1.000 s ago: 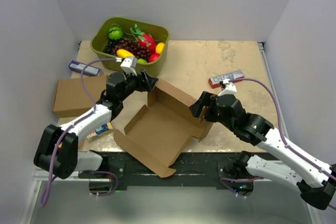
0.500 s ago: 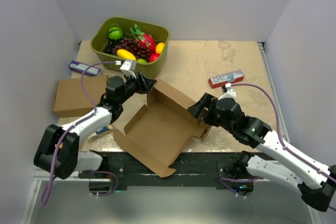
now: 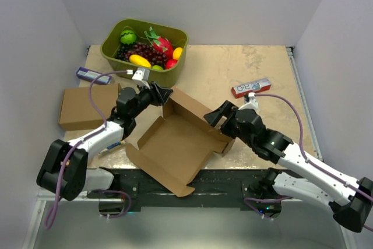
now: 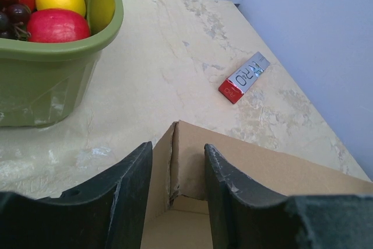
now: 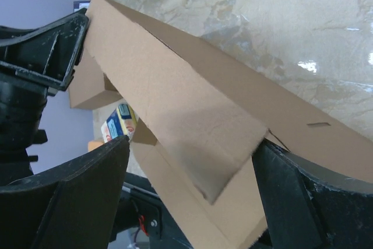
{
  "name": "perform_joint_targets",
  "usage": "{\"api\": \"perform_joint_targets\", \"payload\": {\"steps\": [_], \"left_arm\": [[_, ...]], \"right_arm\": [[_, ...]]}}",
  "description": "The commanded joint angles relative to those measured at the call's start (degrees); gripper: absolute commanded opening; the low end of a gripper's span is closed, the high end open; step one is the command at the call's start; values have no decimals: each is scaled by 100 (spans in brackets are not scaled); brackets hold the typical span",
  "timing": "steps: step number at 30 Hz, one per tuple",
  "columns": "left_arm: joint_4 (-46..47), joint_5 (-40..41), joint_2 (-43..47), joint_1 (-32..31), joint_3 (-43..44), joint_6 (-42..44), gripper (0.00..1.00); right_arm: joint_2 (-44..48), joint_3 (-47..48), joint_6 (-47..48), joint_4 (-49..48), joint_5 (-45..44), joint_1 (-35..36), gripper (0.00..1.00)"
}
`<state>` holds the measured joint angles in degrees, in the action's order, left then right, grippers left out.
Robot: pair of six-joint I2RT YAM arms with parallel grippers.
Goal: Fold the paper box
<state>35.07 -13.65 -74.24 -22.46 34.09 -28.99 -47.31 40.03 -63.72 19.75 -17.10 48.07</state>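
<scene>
The paper box [image 3: 175,144] lies open at the table's front centre, its walls partly raised and its lid flap hanging over the front edge. My left gripper [image 3: 165,94] is at the box's back left corner. In the left wrist view its fingers [image 4: 137,179] straddle that corner of the box [image 4: 262,167] and have closed in against the cardboard there. My right gripper [image 3: 217,113] reaches over the right end of the back wall. It stands wide open [image 5: 192,143], with that end of the wall [image 5: 192,97] between the fingers.
A green tub of fruit [image 3: 145,23] stands at the back left, just behind the left gripper [image 4: 111,27]. Another flat brown box [image 3: 84,106] lies at the left. A red and silver packet [image 3: 250,87] lies at the right, a blue one [image 3: 87,75] at far left, a small carton [image 3: 111,144] beside the left arm.
The left jaws have narrowed around the back left corner. The right gripper has moved left along the back wall, staying wide open. The box has hardly shifted.
</scene>
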Motion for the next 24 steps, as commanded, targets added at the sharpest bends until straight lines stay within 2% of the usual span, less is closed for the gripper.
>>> {"api": "perform_joint_targets", "payload": {"steps": [1,7,15,17,21,24], "left_arm": [[-264,143,119,75,-227,8,43],[-167,477,436,84,-350,-115,43],[-264,530,612,101,-359,-168,45],[-369,565,717,119,-350,-168,49],[-860,592,989,285,-157,-203,71],[-1238,373,1340,548,27,-317,80]], "right_arm": [[-235,-197,-105,-365,-390,-17,87],[-349,-233,-88,-858,-872,-17,80],[-727,-286,-26,-1885,-1243,-26,64],[-884,-224,97,-1948,-1313,-61,60],[-1175,-92,369,-2492,-1217,-210,53],[-1412,5,606,-2799,-1094,-360,47]]}}
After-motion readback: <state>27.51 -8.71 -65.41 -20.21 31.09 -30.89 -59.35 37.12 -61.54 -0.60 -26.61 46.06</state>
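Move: Just ahead of the right hand, about 2 cm forward, 1 cm right and 2 cm lower, is the right end of the paper box's raised far strip. From this hand the box floor's middle lies about 10 cm back, 14 cm left and 13 cm down; the red-and-white carton, some 16 cm ahead, 17 cm right and 14 cm down. The strip's left corner is between the left fingers, roughly 1 cm ahead, 1 cm right and 1 cm lower; the fruit basket's middle, about 16 cm ahead, 11 cm left and 6 cm lower. Driving forward about 6 cm after a small early dip, the right hand pushes the strip's right end outward, turning some 10 degrees clockwise while its wide-open fingers close to about half around that end. The left hand moves about 3.5 cm left with the strip's left corner, turning slightly counter-clockwise; its part-closed fingers open wide towards the finish, still straddling the corner. ##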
